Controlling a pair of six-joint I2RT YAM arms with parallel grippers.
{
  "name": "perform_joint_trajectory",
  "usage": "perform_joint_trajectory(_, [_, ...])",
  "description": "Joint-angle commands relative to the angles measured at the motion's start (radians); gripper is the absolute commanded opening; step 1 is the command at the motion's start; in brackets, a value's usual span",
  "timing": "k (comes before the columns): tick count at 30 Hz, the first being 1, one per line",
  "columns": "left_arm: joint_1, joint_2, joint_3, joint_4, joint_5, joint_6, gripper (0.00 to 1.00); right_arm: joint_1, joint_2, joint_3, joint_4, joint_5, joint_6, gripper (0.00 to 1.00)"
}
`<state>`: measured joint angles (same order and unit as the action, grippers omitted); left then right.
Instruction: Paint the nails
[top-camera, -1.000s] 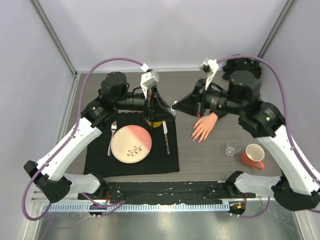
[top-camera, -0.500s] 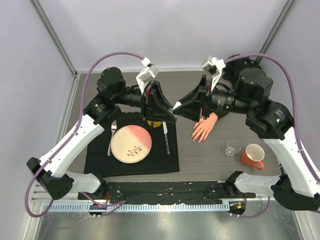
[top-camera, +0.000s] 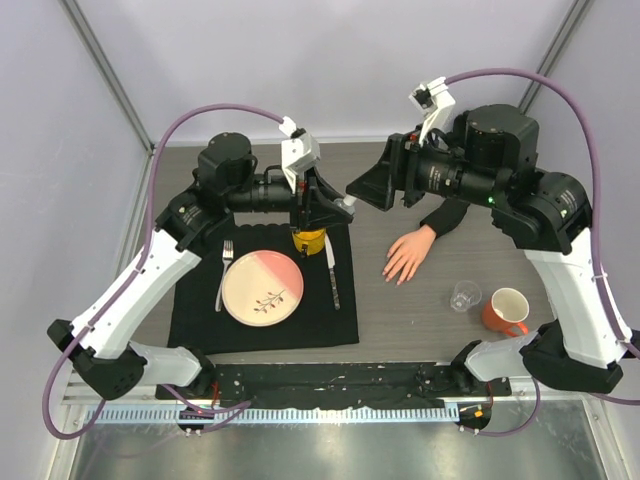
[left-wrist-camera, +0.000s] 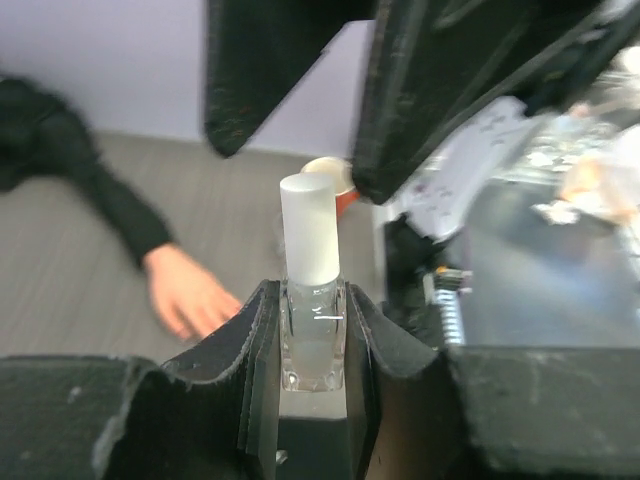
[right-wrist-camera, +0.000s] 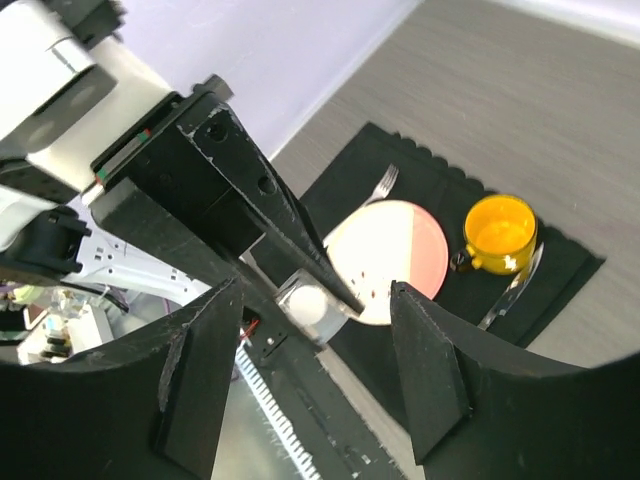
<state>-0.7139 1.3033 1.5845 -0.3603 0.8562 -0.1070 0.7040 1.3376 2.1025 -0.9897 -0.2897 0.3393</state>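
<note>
The pale mannequin hand (top-camera: 405, 255) with a black sleeve lies palm down right of the mat; its nails are too small to make out. It shows blurred in the left wrist view (left-wrist-camera: 190, 295). My left gripper (top-camera: 335, 207) is shut on a small clear bottle (left-wrist-camera: 312, 335) with a white cap (left-wrist-camera: 310, 230), held in the air with the cap pointing at the right gripper. My right gripper (top-camera: 362, 190) is open, its fingers (right-wrist-camera: 205, 375) on either side of the capped bottle (right-wrist-camera: 310, 303) without touching it.
A black mat (top-camera: 200, 320) holds a pink-and-cream plate (top-camera: 262, 286), a fork (top-camera: 224, 270), a knife (top-camera: 331, 275) and a yellow mug (top-camera: 311, 240). A clear glass (top-camera: 464, 296) and an orange mug (top-camera: 508, 312) stand at the right front.
The right arm has risen and drawn back, so its gripper now sits higher and farther from the mannequin hand. The left gripper has lifted slightly with the bottle, uncovering the yellow mug.
</note>
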Motion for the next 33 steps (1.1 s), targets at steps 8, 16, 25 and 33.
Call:
perform_joint_trajectory(8, [-0.078,-0.068,-0.007,-0.134,-0.518,0.277,0.0,0.0,0.052,0.022,-0.04,0.123,0.21,0.62])
perform_joint_trajectory(16, [-0.084,-0.079,-0.029,-0.115,-0.54,0.288,0.0,0.014,0.098,0.025,-0.032,0.136,0.242,0.59])
perform_joint_trajectory(25, [-0.085,-0.078,-0.032,-0.114,-0.54,0.299,0.0,0.023,0.121,0.021,-0.02,0.109,0.259,0.4])
perform_joint_trajectory(33, [-0.085,-0.081,-0.04,-0.106,-0.522,0.299,0.0,0.025,0.104,-0.029,0.028,0.101,0.257,0.28])
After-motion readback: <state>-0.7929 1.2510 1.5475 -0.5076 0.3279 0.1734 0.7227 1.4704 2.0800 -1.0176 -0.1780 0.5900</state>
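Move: The white cap of the nail polish bottle sits some 3 cm to the left of the right hand, 3 cm back and about 2 cm lower. From the left hand, which already holds the bottle by its glass, the cap is about 3 cm to the right, level fore and aft, and 1 cm up. Far below, the yellow mug stands roughly 17 cm ahead and 5 cm left of the left hand; the model hand lies 11 cm ahead and 12 cm right of the right hand. Still pinching the bottle's glass, the left hand carries it about 6 cm forward and some 3.5 cm down, a little to the left, its wrist turning counter-clockwise by over 20 degrees. The right hand sinks about 5 cm, going forward and left onto the cap and tipping nearly 20 degrees, its fingers narrowing from two-thirds to one-third open around the cap. ##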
